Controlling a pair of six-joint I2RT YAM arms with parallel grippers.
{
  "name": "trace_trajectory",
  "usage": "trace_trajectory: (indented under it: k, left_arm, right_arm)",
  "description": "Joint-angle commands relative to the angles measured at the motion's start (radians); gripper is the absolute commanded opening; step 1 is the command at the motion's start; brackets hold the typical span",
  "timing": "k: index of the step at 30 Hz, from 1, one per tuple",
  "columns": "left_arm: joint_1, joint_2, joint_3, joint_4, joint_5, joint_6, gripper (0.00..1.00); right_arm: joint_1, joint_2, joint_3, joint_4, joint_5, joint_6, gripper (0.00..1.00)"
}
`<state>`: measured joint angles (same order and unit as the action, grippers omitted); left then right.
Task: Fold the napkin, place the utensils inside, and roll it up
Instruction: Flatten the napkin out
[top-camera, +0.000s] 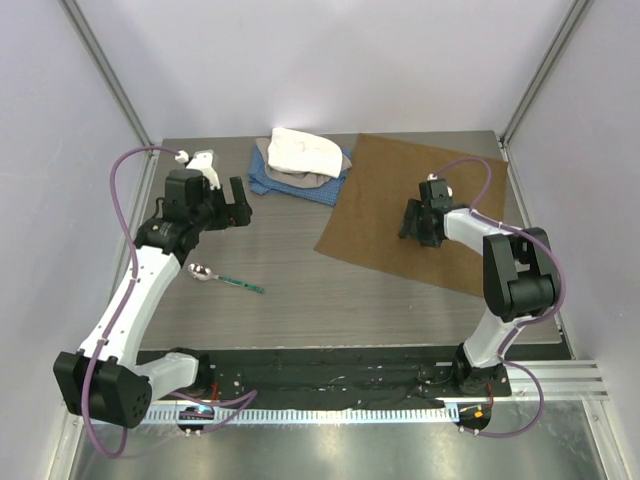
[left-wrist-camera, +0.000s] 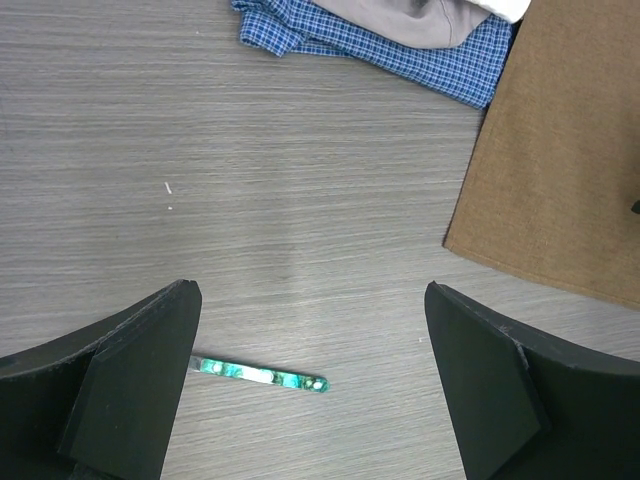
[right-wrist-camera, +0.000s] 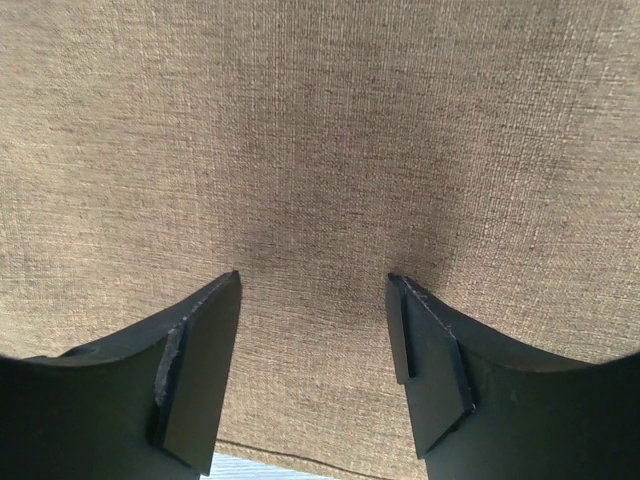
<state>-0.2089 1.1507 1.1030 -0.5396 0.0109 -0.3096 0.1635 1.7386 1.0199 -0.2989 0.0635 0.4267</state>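
Observation:
The tan-brown napkin (top-camera: 415, 205) lies flat on the right half of the table; its left edge shows in the left wrist view (left-wrist-camera: 560, 160), and it fills the right wrist view (right-wrist-camera: 320, 130). My right gripper (top-camera: 412, 222) hovers just above the napkin's middle, open, with only cloth between its fingers (right-wrist-camera: 313, 282). The spoon (top-camera: 222, 277) lies on the bare wood at left, silver bowl to the left, green handle (left-wrist-camera: 262, 375) pointing right. My left gripper (top-camera: 238, 205) is open wide above the table, behind the spoon, holding nothing (left-wrist-camera: 312, 290).
A blue checked cloth (top-camera: 290, 180) with a grey piece and a white cloth (top-camera: 305, 152) piled on it lies at the back centre, touching the napkin's back left corner. White walls close in the table on three sides.

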Motion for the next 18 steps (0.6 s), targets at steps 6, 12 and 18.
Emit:
trace_trajectory:
  k: [6, 12, 18]
  left_arm:
    - [-0.001, -0.065, -0.008, 0.043, 0.0, -0.002, 1.0]
    - [-0.001, -0.077, -0.009, 0.046, 0.009, -0.006, 1.0]
    - [0.0, -0.085, -0.009, 0.047, 0.014, -0.006, 1.0]
  right_arm:
    - [-0.041, -0.076, -0.164, -0.086, 0.045, 0.067, 0.68]
    - [-0.073, -0.181, -0.25, -0.121, 0.055, 0.081, 0.69]
    - [-0.082, -0.263, -0.274, -0.155, 0.068, 0.083, 0.7]
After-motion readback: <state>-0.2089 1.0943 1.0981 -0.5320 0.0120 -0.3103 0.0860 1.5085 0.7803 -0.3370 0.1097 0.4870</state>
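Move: The right hand's parted fingertips are already down on the napkin, whose middle lies about 6 cm ahead and 2 cm to the left, at fingertip level. The folded cloths are roughly 19 cm ahead and 28 cm left; the spoon is some 10 cm back and 43 cm left. From the left hand, the napkin's middle is about 11 cm ahead, 42 cm right and 20 cm below. The right hand keeps its fingertips on the napkin, dragging it about 7 cm back and 4 cm right. ##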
